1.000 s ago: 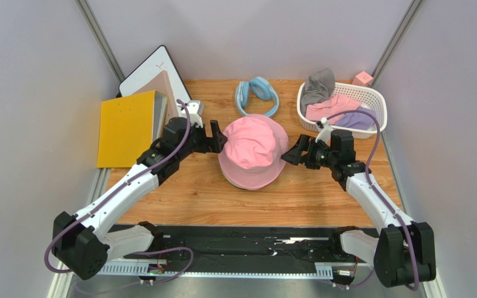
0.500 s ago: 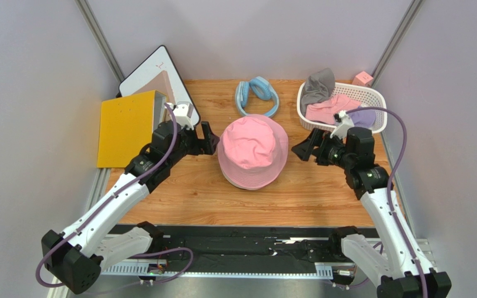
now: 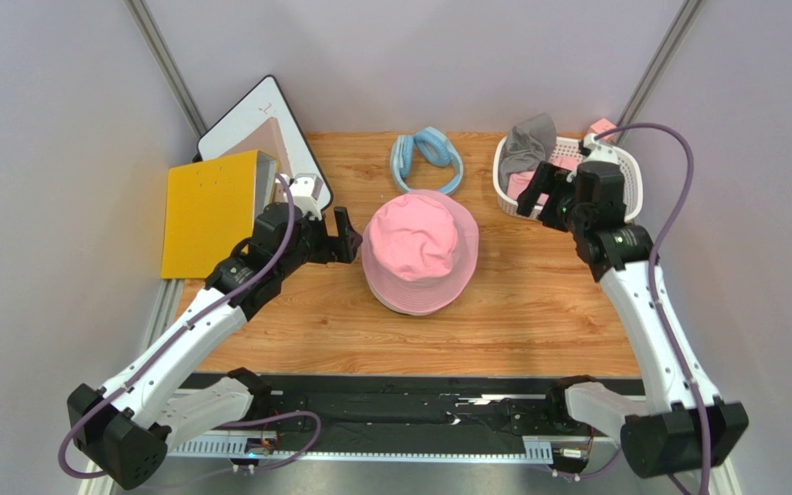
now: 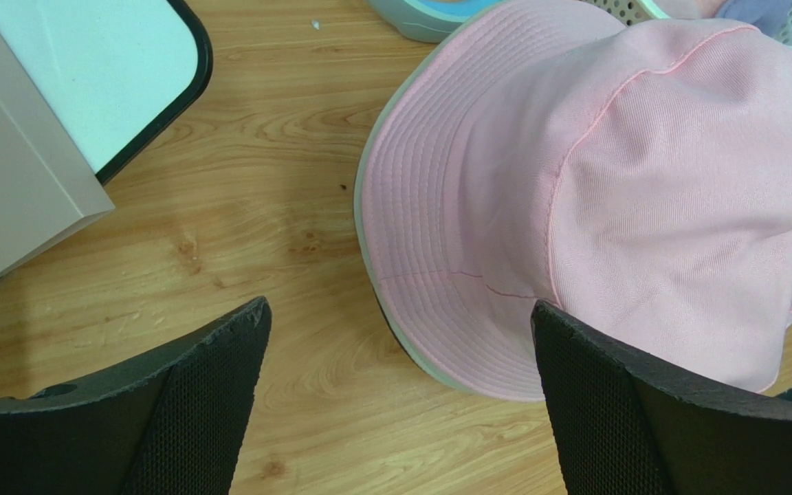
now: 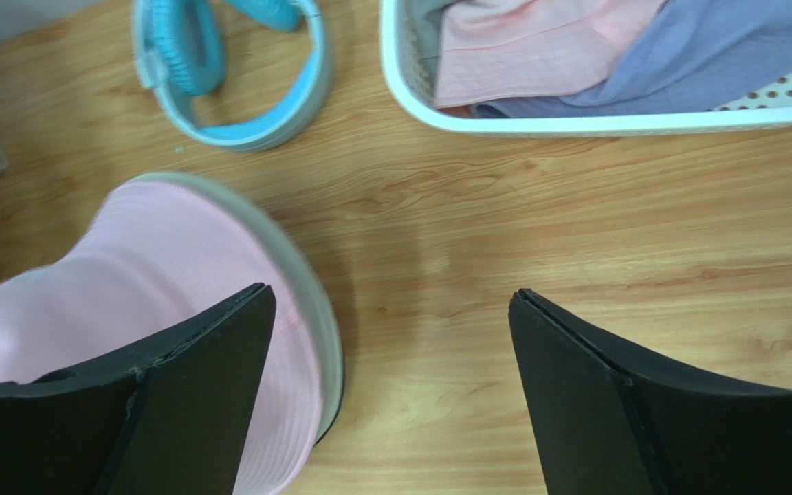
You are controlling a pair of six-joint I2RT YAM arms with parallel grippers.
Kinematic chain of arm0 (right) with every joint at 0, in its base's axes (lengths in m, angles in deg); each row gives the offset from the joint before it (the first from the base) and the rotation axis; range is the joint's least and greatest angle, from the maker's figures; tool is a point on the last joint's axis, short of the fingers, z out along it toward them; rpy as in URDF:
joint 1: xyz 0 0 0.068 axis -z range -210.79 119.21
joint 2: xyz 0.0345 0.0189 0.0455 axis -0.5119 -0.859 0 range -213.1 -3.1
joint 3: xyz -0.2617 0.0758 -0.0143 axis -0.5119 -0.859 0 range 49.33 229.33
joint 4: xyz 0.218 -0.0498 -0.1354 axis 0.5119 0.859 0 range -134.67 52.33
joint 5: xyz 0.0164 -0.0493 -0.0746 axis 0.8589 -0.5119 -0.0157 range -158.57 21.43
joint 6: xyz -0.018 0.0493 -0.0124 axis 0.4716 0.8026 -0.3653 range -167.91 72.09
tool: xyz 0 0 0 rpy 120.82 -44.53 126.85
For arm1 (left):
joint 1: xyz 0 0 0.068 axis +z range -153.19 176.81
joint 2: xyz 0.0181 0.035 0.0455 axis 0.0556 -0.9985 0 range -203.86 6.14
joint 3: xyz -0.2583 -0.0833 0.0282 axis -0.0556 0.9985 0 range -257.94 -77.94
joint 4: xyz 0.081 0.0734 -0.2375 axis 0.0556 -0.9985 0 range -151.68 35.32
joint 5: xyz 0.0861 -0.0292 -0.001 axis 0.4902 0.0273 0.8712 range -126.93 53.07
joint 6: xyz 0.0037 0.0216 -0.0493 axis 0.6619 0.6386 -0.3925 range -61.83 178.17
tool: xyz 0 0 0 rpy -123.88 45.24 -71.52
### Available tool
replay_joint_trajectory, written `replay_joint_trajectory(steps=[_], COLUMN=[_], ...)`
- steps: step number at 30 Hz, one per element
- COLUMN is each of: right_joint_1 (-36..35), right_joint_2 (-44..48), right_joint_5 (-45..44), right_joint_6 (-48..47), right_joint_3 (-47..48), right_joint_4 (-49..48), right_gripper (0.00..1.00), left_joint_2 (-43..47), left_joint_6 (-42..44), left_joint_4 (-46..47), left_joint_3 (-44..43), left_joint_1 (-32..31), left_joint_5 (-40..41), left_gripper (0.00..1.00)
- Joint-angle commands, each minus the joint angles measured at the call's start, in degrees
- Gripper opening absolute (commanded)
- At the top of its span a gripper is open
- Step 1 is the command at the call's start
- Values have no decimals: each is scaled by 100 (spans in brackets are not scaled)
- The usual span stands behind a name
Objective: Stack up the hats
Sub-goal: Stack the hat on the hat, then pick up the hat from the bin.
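Observation:
A pink hat (image 3: 419,251) tops a pile in the middle of the table; pale and dark brim edges show under it in the left wrist view, below the pink hat (image 4: 617,186). My left gripper (image 3: 346,235) is open just left of its brim, touching nothing; bare wood lies between the fingers of the left gripper (image 4: 398,315). My right gripper (image 3: 545,194) hangs open and empty, raised by the front left corner of the white basket (image 3: 629,170). Below the right gripper (image 5: 390,297) is bare wood. The basket holds a grey hat (image 3: 529,139), a pink hat (image 5: 534,52) and a lavender hat (image 5: 720,52).
A pair of light blue headphones lies behind the pile. A yellow binder (image 3: 209,211) and a white board (image 3: 256,119) lean at the left wall. A small pink box (image 3: 604,130) sits behind the basket. Grey walls enclose the table on three sides.
My right arm has risen and swung away from the pink hat's right side, back towards the basket. My left gripper has drawn back slightly from the hat's left brim.

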Motion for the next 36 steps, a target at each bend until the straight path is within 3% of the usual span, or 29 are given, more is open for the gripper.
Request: replay_joint_trajectory(steps=[1,7,14,17,23,36], right_joint_1=[12,21,-146,-295,-375,-366], right_joint_2=[-712,-1502,-2899,-3725,-5096,-6231], right_joint_5=[-958,-1371,-2336,-2767,-3287,-3603], right_joint_6=[183,842,1414,1493,1634,1958], right_joint_3=[197,109,547,1197,2532,3281], right_joint_4=[-654,-1911,-2730,-2635,-2116,-2134], right_gripper=[88,84,75,71,66,58], left_joint_2=[357,533,533,481,279,-100], left_joint_6=[98,387,1108,1161,1003,959], left_joint_4=[-466,-1213,-1688,-1575,-1381,-1363], left_joint_3=[-470,-953,-1411,-1254,-955,-901], left_joint_1=[28,28,28,55,406,442], left_joint_5=[-316,-773,-1117,-932,-1442,-1530], left_gripper=[99,99,99,99,99,100])
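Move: Inside the basket, the grey hat lies some 28 cm ahead of the right hand, about 3 cm to its right and 18 cm below. A pink hat sits beside it, about 22 cm ahead of that hand, 9 cm right and 22 cm down; the blue headband is about 25 cm ahead, 25 cm left and 24 cm down. From the left hand, the grey hat is about 31 cm ahead, 52 cm right and 16 cm lower. Reaching out over the basket, the empty right hand runs forward about 23 cm and sinks some 15 cm towards the grey hat, turning about 30 degrees clockwise so it points ahead and right, while its wide-open fingers narrow to a little over half; no touch can be seen. The left hand, open and empty, rises beside the stacked hats and sinks again, ending about 3 cm farther back and turned slightly clockwise. ##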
